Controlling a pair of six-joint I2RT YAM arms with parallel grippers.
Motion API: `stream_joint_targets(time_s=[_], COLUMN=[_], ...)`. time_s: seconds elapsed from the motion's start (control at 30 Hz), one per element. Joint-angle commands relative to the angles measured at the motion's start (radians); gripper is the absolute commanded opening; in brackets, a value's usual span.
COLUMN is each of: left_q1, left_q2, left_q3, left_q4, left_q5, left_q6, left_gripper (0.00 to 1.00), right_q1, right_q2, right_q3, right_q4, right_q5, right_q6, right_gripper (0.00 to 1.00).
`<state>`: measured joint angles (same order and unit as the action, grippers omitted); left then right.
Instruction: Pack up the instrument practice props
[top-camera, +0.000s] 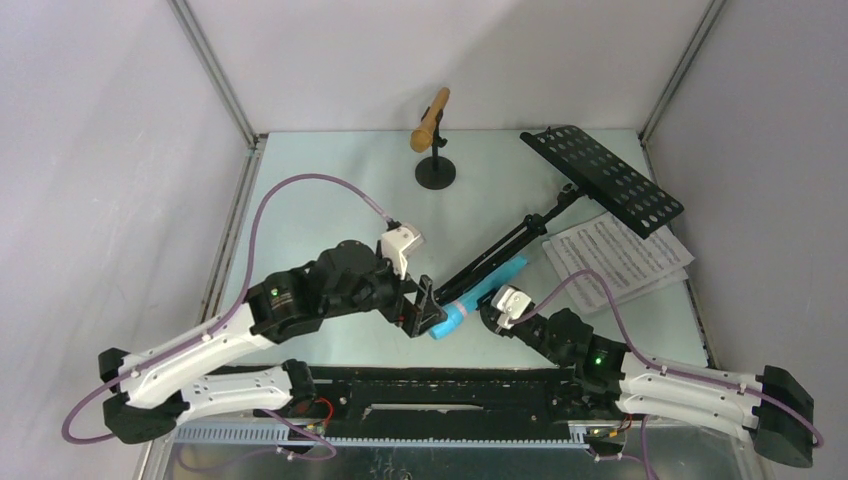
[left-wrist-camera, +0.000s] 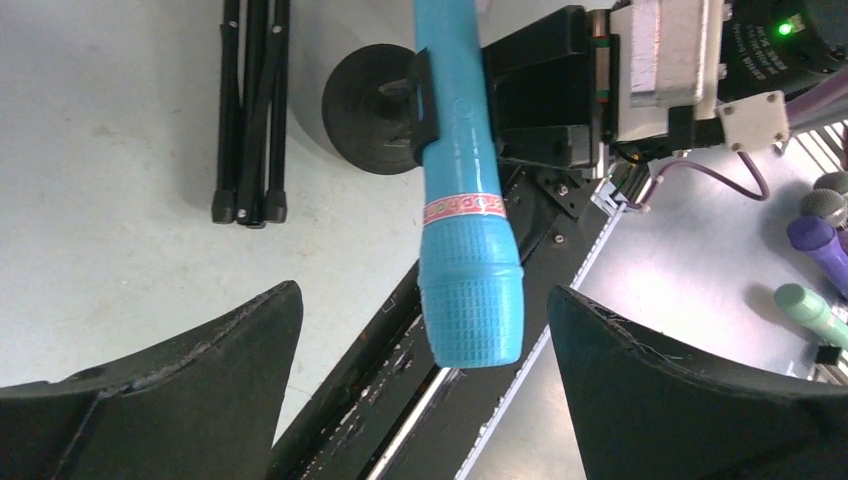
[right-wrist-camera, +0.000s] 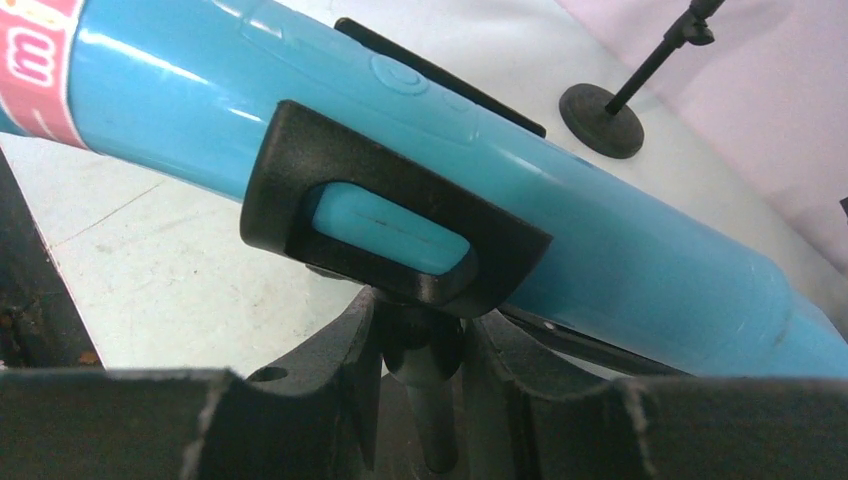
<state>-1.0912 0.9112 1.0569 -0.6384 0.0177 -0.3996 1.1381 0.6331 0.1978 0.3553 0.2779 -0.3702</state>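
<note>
The light-blue microphone (top-camera: 482, 293) sits tilted in a black clip holder (right-wrist-camera: 390, 215). My right gripper (right-wrist-camera: 430, 372) is shut on that holder's stem just below the clip. The holder's round base (left-wrist-camera: 375, 120) shows behind the light-blue microphone (left-wrist-camera: 465, 200). My left gripper (left-wrist-camera: 425, 345) stands open, and the microphone's head hangs between its fingers (left-wrist-camera: 200, 385) without touching them. The tan microphone (top-camera: 430, 118) stands in a second holder (top-camera: 435, 172) at the back. The black music rack (top-camera: 605, 178) lies flat, legs folded (left-wrist-camera: 250, 110). The white sheet-music pages (top-camera: 620, 258) lie beside it.
A black rail (top-camera: 450, 385) runs along the near table edge under both grippers. Beyond it is a metal tray (left-wrist-camera: 700, 270) holding purple (left-wrist-camera: 825, 245) and green (left-wrist-camera: 810, 310) microphones. Grey walls close in the table on three sides.
</note>
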Motion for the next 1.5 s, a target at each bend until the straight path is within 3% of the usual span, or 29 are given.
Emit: stream_joint_targets(time_s=[0.0, 0.2, 0.57, 0.73, 1.07, 1.2, 1.47], left_q1=[-0.023, -0.067, -0.081, -0.081, -0.082, -0.082, -0.081], left_q2=[0.034, 0.084, 0.185, 0.252, 0.263, 0.22, 0.164], left_q3=[0.063, 0.017, -0.016, -0.014, -0.047, -0.067, -0.087], left_q4=[0.051, 0.154, 0.2, 0.209, 0.22, 0.22, 0.178], left_q5=[0.082, 0.095, 0.105, 0.14, 0.185, 0.158, 0.105], left_q6=[0.011, 0.0, 0.01, 0.008, 0.02, 0.043, 0.07], left_gripper=[1.0, 0.99, 0.92, 0.82, 0.4, 0.02, 0.0], right_q1=[0.014, 0.017, 0.016, 0.016, 0.016, 0.015, -0.023], right_q2=[-0.01, -0.023, -0.025, -0.032, -0.045, -0.048, -0.086], right_q3=[0.015, 0.009, -0.002, 0.0, -0.004, -0.005, -0.003], right_q4=[0.129, 0.126, 0.14, 0.133, 0.131, 0.134, 0.143], right_q5=[-0.006, 0.001, -0.022, -0.007, 0.038, 0.085, 0.286], right_q6=[-0.035, -0.022, 0.008, 0.007, 0.005, 0.021, 0.128], right_gripper=[0.0, 0.0, 0.0, 0.0, 0.0, 0.0, 0.0])
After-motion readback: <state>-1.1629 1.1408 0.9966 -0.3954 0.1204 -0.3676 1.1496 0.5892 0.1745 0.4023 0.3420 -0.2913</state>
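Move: The blue microphone, still in its clip, has its middle about 11 cm to the left hand's right, 3 cm farther out and 5 cm lower; its banded head end is nearer, some 7 cm right, 1 cm back and 5 cm below. The folded stand legs lie about 14 cm right, 8 cm ahead and 25 cm below that hand. The right hand already grips the mic stand's stem, the microphone's middle about 5 cm straight above its fingers. The blue microphone's head end is what the left hand takes: with fingers wide open it goes about 7 cm right and nearly as far down over it, turning some 10 degrees clockwise, then shuts to about half open, pinching the barrel by the red band, and rises about 1 cm. The right hand stays nearly in place and keeps its hold on the stem. ##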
